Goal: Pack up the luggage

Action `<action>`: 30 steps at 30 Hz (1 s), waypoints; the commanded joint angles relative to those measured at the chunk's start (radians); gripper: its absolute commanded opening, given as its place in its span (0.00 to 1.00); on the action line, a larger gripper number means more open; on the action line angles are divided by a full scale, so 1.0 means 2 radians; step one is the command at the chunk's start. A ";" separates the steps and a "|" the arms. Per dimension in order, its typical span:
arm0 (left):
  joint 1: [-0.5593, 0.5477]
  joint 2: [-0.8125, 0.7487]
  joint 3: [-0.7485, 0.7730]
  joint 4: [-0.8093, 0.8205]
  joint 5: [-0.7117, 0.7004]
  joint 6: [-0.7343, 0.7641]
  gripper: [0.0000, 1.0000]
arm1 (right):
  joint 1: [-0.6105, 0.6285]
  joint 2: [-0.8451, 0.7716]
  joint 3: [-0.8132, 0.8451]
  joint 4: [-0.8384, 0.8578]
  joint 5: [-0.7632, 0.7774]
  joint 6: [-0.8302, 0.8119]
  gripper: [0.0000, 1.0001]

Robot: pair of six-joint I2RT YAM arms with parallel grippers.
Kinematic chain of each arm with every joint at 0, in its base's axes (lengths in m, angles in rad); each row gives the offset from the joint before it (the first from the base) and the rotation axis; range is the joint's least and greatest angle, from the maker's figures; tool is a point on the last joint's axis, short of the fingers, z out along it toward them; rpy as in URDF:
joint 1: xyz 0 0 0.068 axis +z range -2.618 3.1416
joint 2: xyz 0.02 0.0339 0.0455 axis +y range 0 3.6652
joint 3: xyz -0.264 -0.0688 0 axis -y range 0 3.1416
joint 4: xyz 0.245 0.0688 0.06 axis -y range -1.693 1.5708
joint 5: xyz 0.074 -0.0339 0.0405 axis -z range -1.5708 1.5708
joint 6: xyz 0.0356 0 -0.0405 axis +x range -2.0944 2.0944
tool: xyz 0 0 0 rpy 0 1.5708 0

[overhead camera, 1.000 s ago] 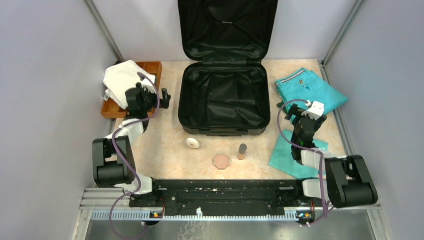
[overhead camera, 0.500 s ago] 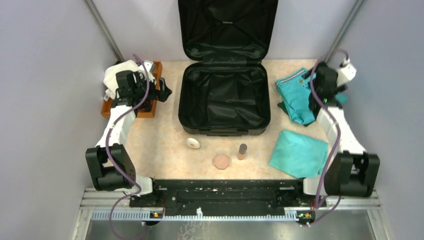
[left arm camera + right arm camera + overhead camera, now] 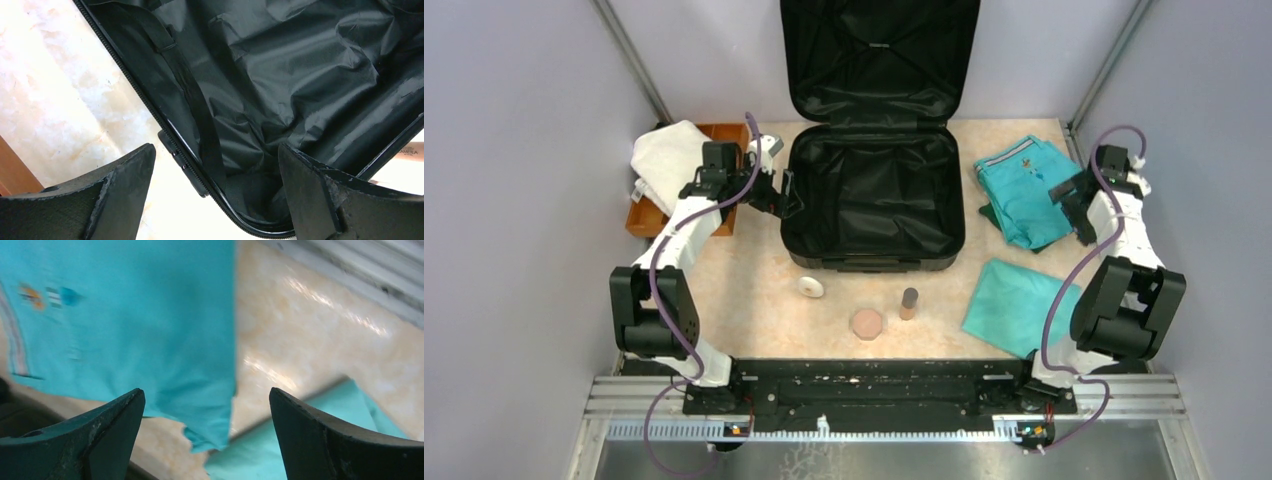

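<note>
The luggage (image 3: pixel 874 190) lies open in the middle of the table, its lid standing against the back wall and its black lining bare. My left gripper (image 3: pixel 782 196) hovers open at the luggage's left rim. In the left wrist view the zipper edge and lining (image 3: pixel 300 65) run between the spread fingers of the left gripper (image 3: pixel 215 170). My right gripper (image 3: pixel 1076 212) hangs open over the right edge of a folded teal garment (image 3: pixel 1022 190). The right wrist view shows the right gripper (image 3: pixel 207 405) above that garment's corner (image 3: pixel 125 315), holding nothing.
A brown wooden tray (image 3: pixel 729 218) with a white cloth (image 3: pixel 667 160) sits at the left. In front of the luggage lie a white disc (image 3: pixel 811 286), a pink octagonal piece (image 3: pixel 866 323) and a small brown cylinder (image 3: pixel 909 300). A flat teal cloth (image 3: pixel 1019 305) lies front right.
My left gripper moved right from the tray to the luggage's left rim. The right arm moved a little right, to the teal garment's right side. Both stayed open.
</note>
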 commanded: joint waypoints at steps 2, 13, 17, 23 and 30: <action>0.001 0.005 0.023 -0.006 0.000 0.009 0.98 | -0.013 -0.011 -0.058 -0.022 -0.055 0.017 0.92; 0.000 -0.006 0.018 -0.018 -0.008 0.017 0.98 | -0.012 0.002 -0.129 0.070 -0.121 0.058 0.81; 0.001 -0.009 0.014 -0.021 -0.013 0.015 0.98 | -0.012 0.020 -0.124 0.096 -0.137 0.069 0.75; 0.000 -0.016 0.006 -0.023 -0.029 0.017 0.98 | -0.012 0.038 -0.112 0.129 -0.165 0.079 0.45; 0.001 -0.021 0.007 -0.031 -0.038 0.019 0.98 | -0.012 0.002 -0.097 0.145 -0.211 0.089 0.17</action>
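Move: The right hand hovers, fingers open, with the turquoise garment's near corner about 6 cm to its left, level fore and aft, and some 9 cm below; the middle of that garment lies roughly 9 cm ahead, 8 cm left and 10 cm down. The light teal cloth lies about 19 cm back and 12 cm left, on the table; the open suitcase's middle is some 8 cm ahead and 50 cm left. From the left hand, the turquoise garment is roughly 63 cm to the right and 5 cm ahead, 13 cm lower. The right hand sinks about 8 cm towards the near corner of the turquoise garment, first drawing back some 5 cm and edging left, then reaching forward again by as much low down, so that it ends nearly 6 cm left of where it began. On the way the wrist rolls some 20 degrees, its left side rising until the fingers point more steeply down, and the fingers close from almost wide open to about a quarter, pinching the cloth between them. ##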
